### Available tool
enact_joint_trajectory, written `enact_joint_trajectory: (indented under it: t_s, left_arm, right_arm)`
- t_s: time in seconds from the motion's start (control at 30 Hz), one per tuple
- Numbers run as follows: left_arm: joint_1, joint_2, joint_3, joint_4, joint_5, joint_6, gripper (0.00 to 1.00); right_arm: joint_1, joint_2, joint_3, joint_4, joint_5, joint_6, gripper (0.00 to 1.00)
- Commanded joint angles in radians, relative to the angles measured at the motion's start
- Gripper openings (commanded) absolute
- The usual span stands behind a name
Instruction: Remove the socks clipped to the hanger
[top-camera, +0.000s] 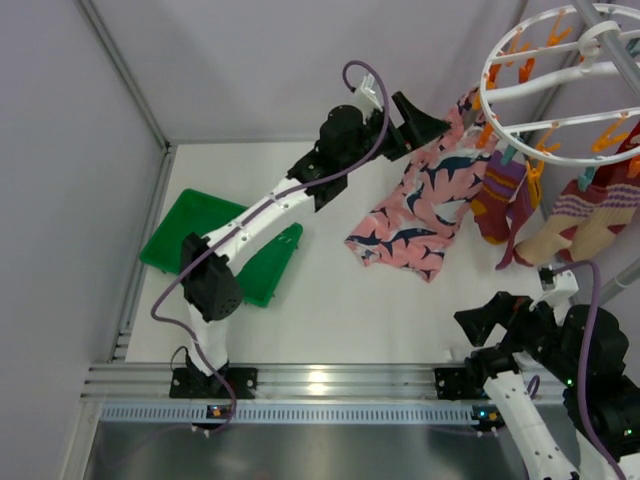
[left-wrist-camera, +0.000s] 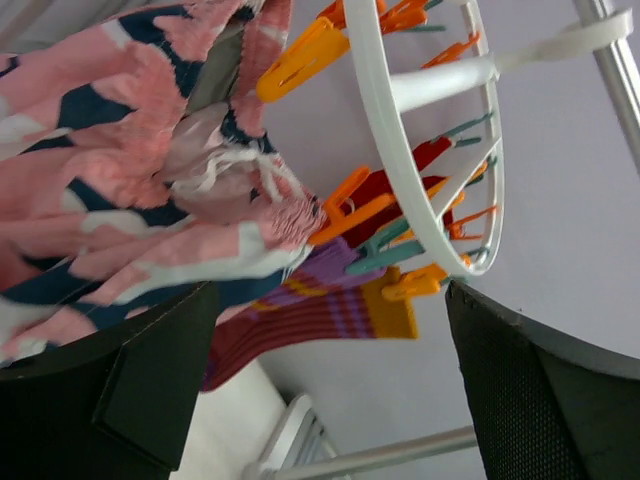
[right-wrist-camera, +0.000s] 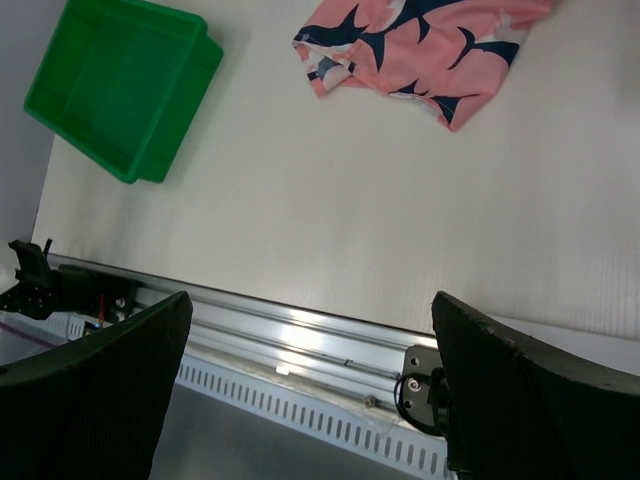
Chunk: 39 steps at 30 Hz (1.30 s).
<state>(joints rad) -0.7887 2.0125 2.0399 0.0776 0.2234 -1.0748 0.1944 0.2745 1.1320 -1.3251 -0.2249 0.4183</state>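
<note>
The white round hanger (top-camera: 560, 95) hangs at the top right, its ring (left-wrist-camera: 385, 130) carrying orange and teal pegs. Clipped to it are a maroon sock with purple and orange patches (top-camera: 503, 195) (left-wrist-camera: 310, 320), a tan sock (top-camera: 585, 220) and a red sock (top-camera: 630, 150) (left-wrist-camera: 400, 185). My left gripper (top-camera: 425, 135) (left-wrist-camera: 328, 300) is raised beside the hanger's left side, open, with nothing between its fingers. The pink printed cloth hangs just below it. Low at the bottom right, my right gripper (top-camera: 490, 318) (right-wrist-camera: 310, 300) is open and empty.
The pink cloth with navy and white print (top-camera: 420, 210) (left-wrist-camera: 120, 170) (right-wrist-camera: 420, 50) hangs from the hanger down onto the table. A green bin (top-camera: 200, 240) (right-wrist-camera: 110, 85) sits at the left. Grey frame poles (top-camera: 600, 30) cross by the hanger. A metal rail (top-camera: 320, 385) runs along the near edge.
</note>
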Motion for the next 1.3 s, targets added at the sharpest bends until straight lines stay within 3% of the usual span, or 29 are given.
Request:
enact_joint_trajectory:
  t_s: [0.0,0.1,0.23,0.5,0.73,0.93,1.27]
  left_arm:
    - [-0.013,-0.225,-0.186,0.022,0.001,0.24,0.98]
    - [-0.085,-0.31,-0.326,0.022,-0.077,0.362,0.98]
    - [-0.179,-0.347,-0.464,0.021,-0.101,0.389,0.96]
    - [-0.233,-0.394,-0.658,0.019,-0.278,0.472,0.95]
    - [-0.28,-0.301,-0.6,0.021,-0.364,0.542,0.98]
    - [-0.314,-0.212,-0.512,0.024,-0.479,0.599,0.98]
    - [-0.316,0.038,-0.22,0.031,-0.381,0.599,0.98]
  right_arm:
    - [0.008,0.058,0.009,0.067,0.028,-0.015,0.99]
    - [0.008,0.097,0.031,0.101,0.064,-0.021,0.99]
    - [0.008,0.15,0.058,0.135,0.145,-0.051,0.99]
    - [0.008,0.276,0.08,0.174,0.334,-0.099,1.0]
    - [0.008,0.308,0.097,0.196,0.464,-0.069,0.99]
    - [0.008,0.318,0.193,0.155,0.444,-0.075,0.99]
    - [0.008,0.33,0.287,0.087,0.369,-0.039,0.99]
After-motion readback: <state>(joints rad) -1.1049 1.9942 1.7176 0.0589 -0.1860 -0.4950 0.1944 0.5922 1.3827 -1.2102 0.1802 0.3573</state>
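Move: From my left hand, the striped sock hangs about 17 cm to the right, some 7 cm nearer the base and 12 cm lower. The hanger rim's left edge is some 11 cm right, 5 cm ahead and slightly above; the pink cloth hangs about 15 cm below, 2 cm back and 1 cm right. The cream socks hang some 13 cm to the right of the striped one, 5 cm nearer the base. From my right hand, the striped sock is about 24 cm ahead, 10 cm right and 3 cm higher. I pull my empty left hand back some 13 cm from the hanger rim, drop it about 15 cm below the rim, then swing it right and a little forward towards the striped sock, rolling the wrist nearly 40 degrees, tips dipping. My right hand goes forward and right towards the socks, then rises, turning clockwise. Both grippers stay open. ##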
